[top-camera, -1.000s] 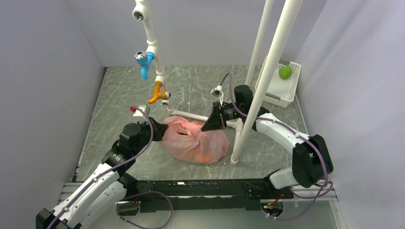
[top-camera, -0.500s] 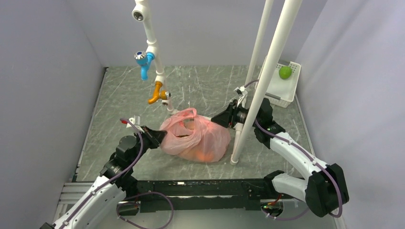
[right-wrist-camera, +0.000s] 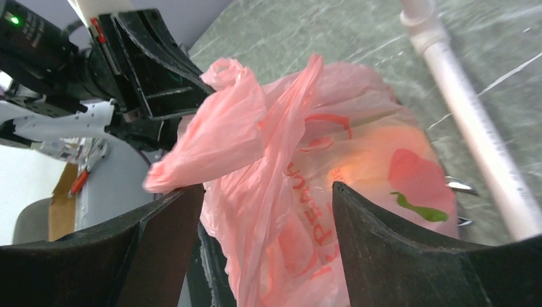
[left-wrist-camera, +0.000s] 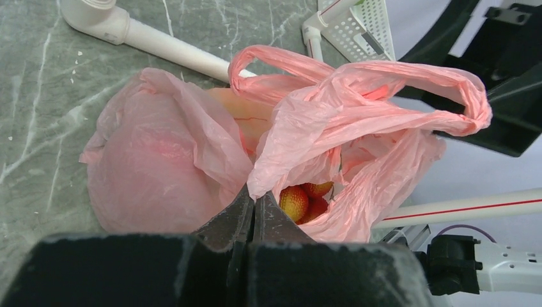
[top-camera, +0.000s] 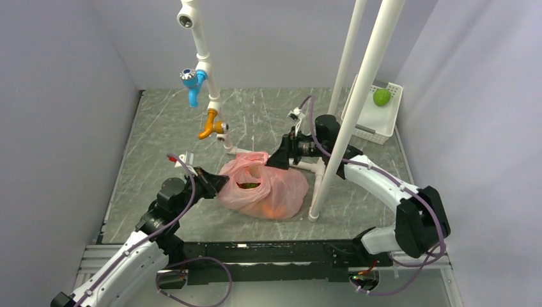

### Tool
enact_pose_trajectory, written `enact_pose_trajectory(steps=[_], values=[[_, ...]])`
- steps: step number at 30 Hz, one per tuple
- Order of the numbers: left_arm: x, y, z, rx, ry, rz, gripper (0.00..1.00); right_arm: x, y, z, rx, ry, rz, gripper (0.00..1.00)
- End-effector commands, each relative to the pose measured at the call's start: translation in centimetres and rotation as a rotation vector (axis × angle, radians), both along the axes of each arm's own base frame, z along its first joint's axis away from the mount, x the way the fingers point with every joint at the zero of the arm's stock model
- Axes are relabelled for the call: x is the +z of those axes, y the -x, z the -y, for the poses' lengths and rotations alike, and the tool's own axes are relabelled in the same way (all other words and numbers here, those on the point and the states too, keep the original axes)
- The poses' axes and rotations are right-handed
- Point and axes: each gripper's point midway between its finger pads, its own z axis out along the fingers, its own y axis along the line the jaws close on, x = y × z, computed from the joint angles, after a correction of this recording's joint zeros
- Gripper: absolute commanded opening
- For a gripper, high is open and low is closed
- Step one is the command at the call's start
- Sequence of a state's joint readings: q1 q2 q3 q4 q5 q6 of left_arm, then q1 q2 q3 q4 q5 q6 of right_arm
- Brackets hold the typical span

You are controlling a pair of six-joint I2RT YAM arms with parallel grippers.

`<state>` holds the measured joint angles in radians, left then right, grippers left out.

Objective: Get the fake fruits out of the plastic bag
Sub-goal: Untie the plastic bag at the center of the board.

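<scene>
The pink plastic bag lies on the table between both arms, mouth up. My left gripper is shut on the bag's near-left rim, jaws pressed together on the film. Through the mouth beside it I see small red-yellow fake fruits. Orange fruits glow through the film lower down. My right gripper stands open at the bag's far-right side. A loose fold and handle of the bag hang between its spread fingers, not pinched.
A white pipe frame crosses the table: a horizontal pipe behind the bag and an upright post just right of it. A faucet assembly hangs above. A white slotted basket with a lime-green fruit stands at the back right.
The right gripper pulled the bag's handle rightward, then opened and came back left toward the bag. The bag has slackened. The left gripper kept its hold on the rim.
</scene>
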<state>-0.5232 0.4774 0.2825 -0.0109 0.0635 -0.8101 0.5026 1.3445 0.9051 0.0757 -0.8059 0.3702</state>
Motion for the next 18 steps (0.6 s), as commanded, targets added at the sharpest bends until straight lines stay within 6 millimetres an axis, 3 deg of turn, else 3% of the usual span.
enact_pose_trajectory(steps=[1, 12, 16, 18], values=[[3.1, 0.3, 0.7, -0.034, 0.075, 0.062, 0.00, 0.5, 0.7, -1.7, 0.065, -0.034, -0.001, 0.77], [3.2, 0.6, -0.3, -0.007, 0.015, 0.057, 0.00, -0.8, 1.5, -4.1, 0.108, -0.066, -0.068, 0.62], [3.2, 0.6, -0.7, 0.009, 0.000, 0.052, 0.00, -0.3, 1.3, -3.9, 0.078, -0.075, -0.050, 0.26], [3.0, 0.7, -1.0, 0.026, -0.001, 0.043, 0.00, 0.2, 1.1, -3.3, 0.035, -0.072, -0.010, 0.12]])
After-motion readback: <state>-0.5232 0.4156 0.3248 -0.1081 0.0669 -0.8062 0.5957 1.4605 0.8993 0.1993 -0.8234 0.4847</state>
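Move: The open-fingered right hand has the upright handle strand of the plastic bag about 4 cm to its left, 2 cm back and 2 cm lower. The bag's mouth is some 7 cm back, 6 cm left and 8 cm below that hand; the fruit-filled body is about 10 cm back, 1 cm right and 14 cm below. From the left hand, already shut on the rim, the strand is roughly 11 cm right, 4 cm ahead and 3 cm higher. The right hand reaches about 4 cm left towards the left hand, sinking and drawing back some 2 cm each as it brings its open fingers around the upright handle strand, then closes them most of the way so the tips pinch the strand. The left hand keeps its shut grip on the bag's rim and eases it about 1 cm up and back. ##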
